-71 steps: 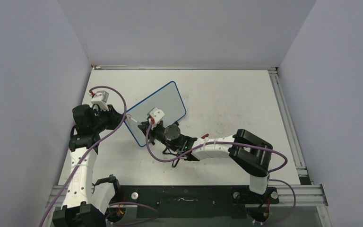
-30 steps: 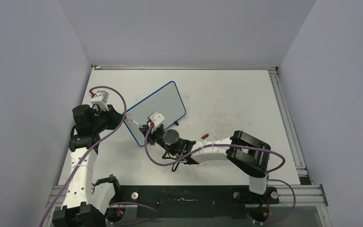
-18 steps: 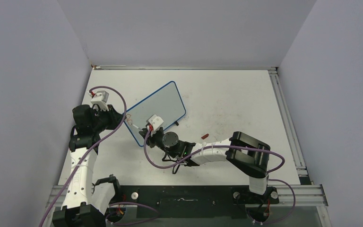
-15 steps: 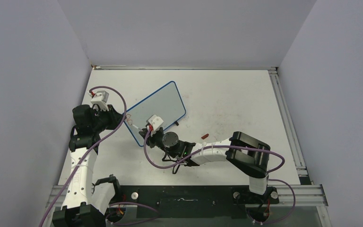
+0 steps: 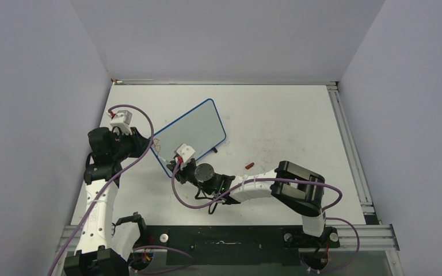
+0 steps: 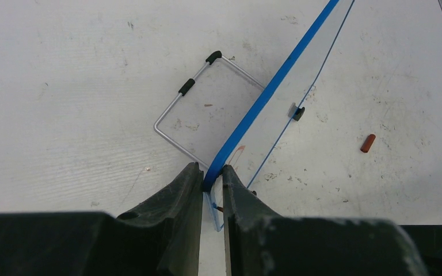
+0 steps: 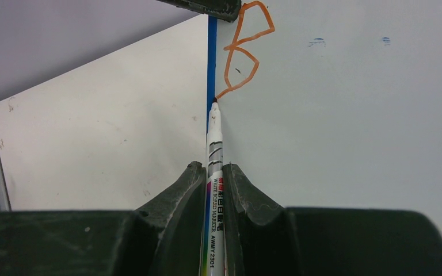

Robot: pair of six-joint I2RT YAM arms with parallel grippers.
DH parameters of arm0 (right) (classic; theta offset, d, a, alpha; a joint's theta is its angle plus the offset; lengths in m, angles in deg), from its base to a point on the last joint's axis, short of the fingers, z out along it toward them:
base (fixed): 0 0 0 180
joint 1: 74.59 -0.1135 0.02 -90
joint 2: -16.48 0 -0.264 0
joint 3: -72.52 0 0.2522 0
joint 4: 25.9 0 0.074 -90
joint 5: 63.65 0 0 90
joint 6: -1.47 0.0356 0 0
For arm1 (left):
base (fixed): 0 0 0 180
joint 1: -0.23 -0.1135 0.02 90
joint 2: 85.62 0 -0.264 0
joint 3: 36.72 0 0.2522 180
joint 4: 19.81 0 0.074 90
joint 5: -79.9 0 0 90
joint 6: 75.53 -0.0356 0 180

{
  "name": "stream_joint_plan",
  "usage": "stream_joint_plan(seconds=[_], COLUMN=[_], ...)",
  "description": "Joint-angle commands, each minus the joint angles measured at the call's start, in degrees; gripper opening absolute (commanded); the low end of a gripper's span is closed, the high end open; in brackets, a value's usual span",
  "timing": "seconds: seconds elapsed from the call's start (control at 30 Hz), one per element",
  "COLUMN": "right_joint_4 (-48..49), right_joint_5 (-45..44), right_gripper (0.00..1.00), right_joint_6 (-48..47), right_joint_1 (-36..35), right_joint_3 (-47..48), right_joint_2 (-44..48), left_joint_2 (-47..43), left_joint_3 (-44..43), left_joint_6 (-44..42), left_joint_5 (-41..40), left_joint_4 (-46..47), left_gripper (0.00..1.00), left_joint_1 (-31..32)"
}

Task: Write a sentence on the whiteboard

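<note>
The whiteboard [image 5: 193, 129], white with a thin blue frame, stands tilted on the table's left half. My left gripper [image 5: 152, 145] is shut on its left corner; in the left wrist view its fingers [image 6: 190, 190] pinch the blue frame [image 6: 270, 86]. My right gripper [image 7: 213, 168] is shut on a whiteboard marker [image 7: 213, 149]. The marker's tip touches the board [image 7: 334, 115] right beside the blue edge. Of the sentence, a single red letter "B" [image 7: 240, 52] shows, just above the tip. In the top view the right gripper [image 5: 175, 165] sits at the board's near-left end.
A small red marker cap [image 5: 250, 165] lies on the tabletop right of the board, also in the left wrist view as the cap [image 6: 368, 142]. The board's wire stand [image 6: 207, 109] rests on the table behind it. An aluminium rail [image 5: 351, 149] runs along the table's right side.
My right gripper with the marker has slid toward the board's near-left corner, and a red "B" now stands on the board. The left arm and board have not moved.
</note>
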Motion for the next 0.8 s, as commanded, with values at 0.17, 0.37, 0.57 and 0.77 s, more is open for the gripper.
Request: stream_joint_plan(seconds=[0.17, 0.37, 0.57, 0.77], right_joint_4=[1.2, 1.4, 0.9, 0.3], right_joint_5=[0.5, -0.6, -2.6, -3.6], right_gripper=[0.05, 0.05, 0.05, 0.05], right_joint_6=[-0.3, -0.7, -1.6, -2.6], right_joint_1=[-0.6, -0.9, -0.9, 0.3], right_joint_3=[1.7, 0.3, -1.5, -2.4], right_joint_2=[1.1, 4.4, 9.3, 11.1], left_joint_2=[-0.7, -0.7, -0.7, -0.7], left_joint_3=[-0.3, -0.4, -0.2, -0.3], left_joint_6=[-0.5, -0.6, -0.7, -0.9], left_joint_5=[-0.2, -0.2, -0.2, 0.0], left_joint_4=[-0.6, -0.7, -0.8, -0.9], left_gripper=[0.0, 0.0, 0.0, 0.0], left_joint_1=[0.1, 0.1, 0.1, 0.1])
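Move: Beyond the right hand's marker, its tip on the whiteboard about 3 cm ahead and 5 cm left, the orange drawing is centred some 6 cm ahead, 5 cm left and 2 cm above that hand. The left gripper's fingers lie about 9 cm ahead, 8 cm left and 4 cm up; the whiteboard's middle is 9 cm ahead, 7 cm right and 4 cm below. From the left hand, the drawing lies roughly 2 cm back, 2 cm right, 3 cm down. Pausing first with the marker tip on the board at the lower end of the orange line, by the blue left edge, the right hand then lifts the marker off with growing speed, rising about 5 cm and drifting 2 cm to the right, away from the board face. The wrist tips up some 5 degrees, and the fingers keep their grip. The left gripper still pinches the board's upper left corner. ##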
